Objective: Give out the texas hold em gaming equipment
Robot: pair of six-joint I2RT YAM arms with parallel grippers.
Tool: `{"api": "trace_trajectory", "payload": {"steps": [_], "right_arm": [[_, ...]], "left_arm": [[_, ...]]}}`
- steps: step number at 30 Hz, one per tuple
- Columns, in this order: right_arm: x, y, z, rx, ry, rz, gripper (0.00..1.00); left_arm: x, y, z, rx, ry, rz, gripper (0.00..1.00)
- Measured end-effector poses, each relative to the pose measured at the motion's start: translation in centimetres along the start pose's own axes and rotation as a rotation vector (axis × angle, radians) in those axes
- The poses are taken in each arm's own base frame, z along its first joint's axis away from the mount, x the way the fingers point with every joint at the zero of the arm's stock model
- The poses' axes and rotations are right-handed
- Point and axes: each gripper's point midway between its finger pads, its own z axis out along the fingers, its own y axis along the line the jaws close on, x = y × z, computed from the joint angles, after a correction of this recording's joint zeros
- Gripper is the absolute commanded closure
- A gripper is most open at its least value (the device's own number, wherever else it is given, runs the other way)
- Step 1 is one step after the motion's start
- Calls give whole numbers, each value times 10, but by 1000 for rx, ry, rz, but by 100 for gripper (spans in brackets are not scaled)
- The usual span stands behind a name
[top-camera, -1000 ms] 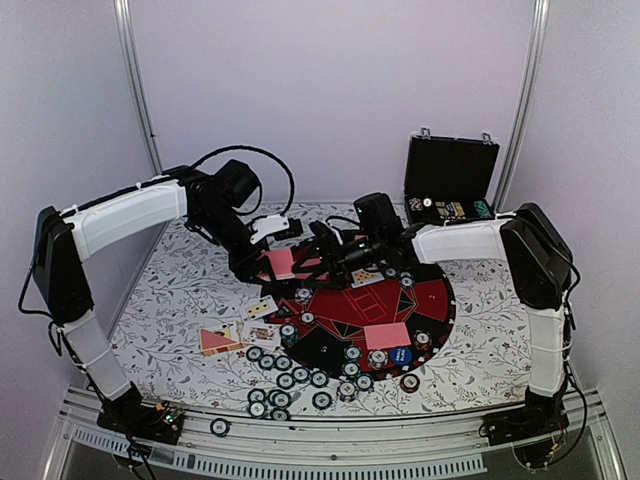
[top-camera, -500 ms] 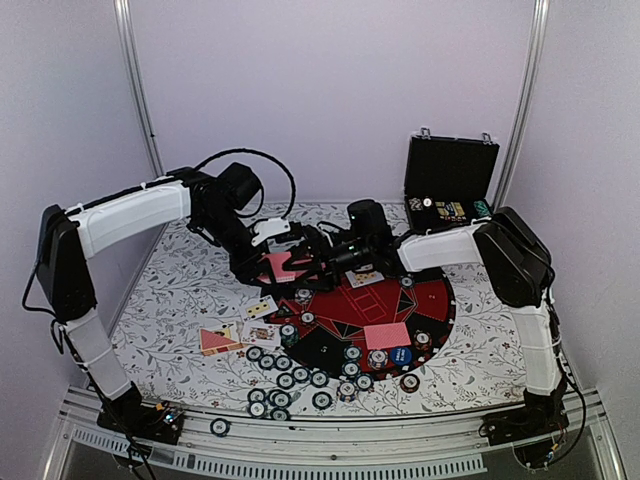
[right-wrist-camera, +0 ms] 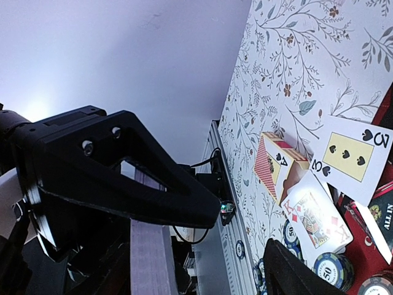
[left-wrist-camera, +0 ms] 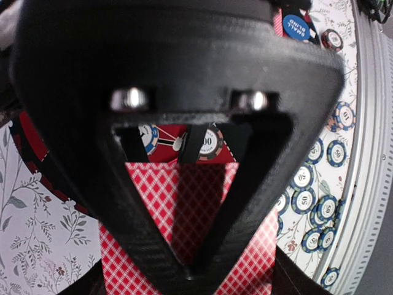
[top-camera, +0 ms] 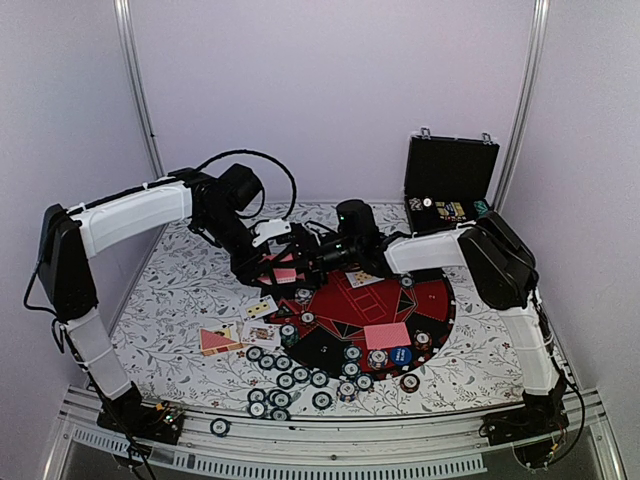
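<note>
My left gripper (top-camera: pixel 275 262) hovers over the table's far left-middle, shut on a stack of red-backed playing cards (top-camera: pixel 285 272). In the left wrist view the checked card back (left-wrist-camera: pixel 147 196) fills the space between the fingers of the left gripper (left-wrist-camera: pixel 190 270). My right gripper (top-camera: pixel 306 255) stands open around that stack; whether it touches the cards I cannot tell. In the right wrist view the card stack lies between the jaws of the right gripper (right-wrist-camera: pixel 245 230). Face-up cards (right-wrist-camera: pixel 350 157) and a card box (right-wrist-camera: pixel 276 169) lie on the cloth. Several poker chips (top-camera: pixel 285 380) sit near the front.
A round red-and-black mat (top-camera: pixel 430 300) carries a red-backed card (top-camera: pixel 387 335), a blue button disc (top-camera: pixel 401 355) and a few chips. An open black case (top-camera: pixel 450 185) stands at the back right. The metal rail (top-camera: pixel 330 440) runs along the near edge.
My right gripper has reached further left, up to the cards held by the left gripper. The left gripper has stayed nearly in place, still holding the cards.
</note>
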Motion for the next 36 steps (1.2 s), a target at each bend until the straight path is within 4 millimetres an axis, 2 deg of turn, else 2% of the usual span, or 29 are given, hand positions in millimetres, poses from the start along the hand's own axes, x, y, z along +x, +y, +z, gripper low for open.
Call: {"api": "trace_trajectory", "payload": {"steps": [4, 10, 17, 23, 29, 36], "right_arm": [[4, -4, 6, 0, 13, 18, 33], [6, 0, 6, -17, 27, 13, 47], [6, -4, -7, -36, 14, 3, 60], [5, -3, -25, -35, -8, 11, 66], [2, -4, -34, -34, -20, 15, 83], [2, 6, -41, -37, -29, 5, 97]], "left_arm": [[1, 0, 0, 2, 2, -1, 86], [1, 0, 0, 2, 2, -1, 86], [3, 0, 2, -1, 12, -2, 86], [4, 0, 3, -5, 16, -2, 86], [5, 1, 3, -8, 21, -3, 86], [6, 1, 3, -9, 22, -4, 86]]}}
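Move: The held deck lies between the right hand's open fingers, its middle within about 1 cm of the hand point. About 14 cm below, the three of spades is 5 cm left and 4 cm back of the right hand, the king 5 cm left and 10 cm back, and a ten chip 4 cm right, level with it. From the left hand, holding the deck, its middle is about 2 cm right. The right hand draws back about 4 cm rightward along the still-held deck, closing its fingers on the right end. ##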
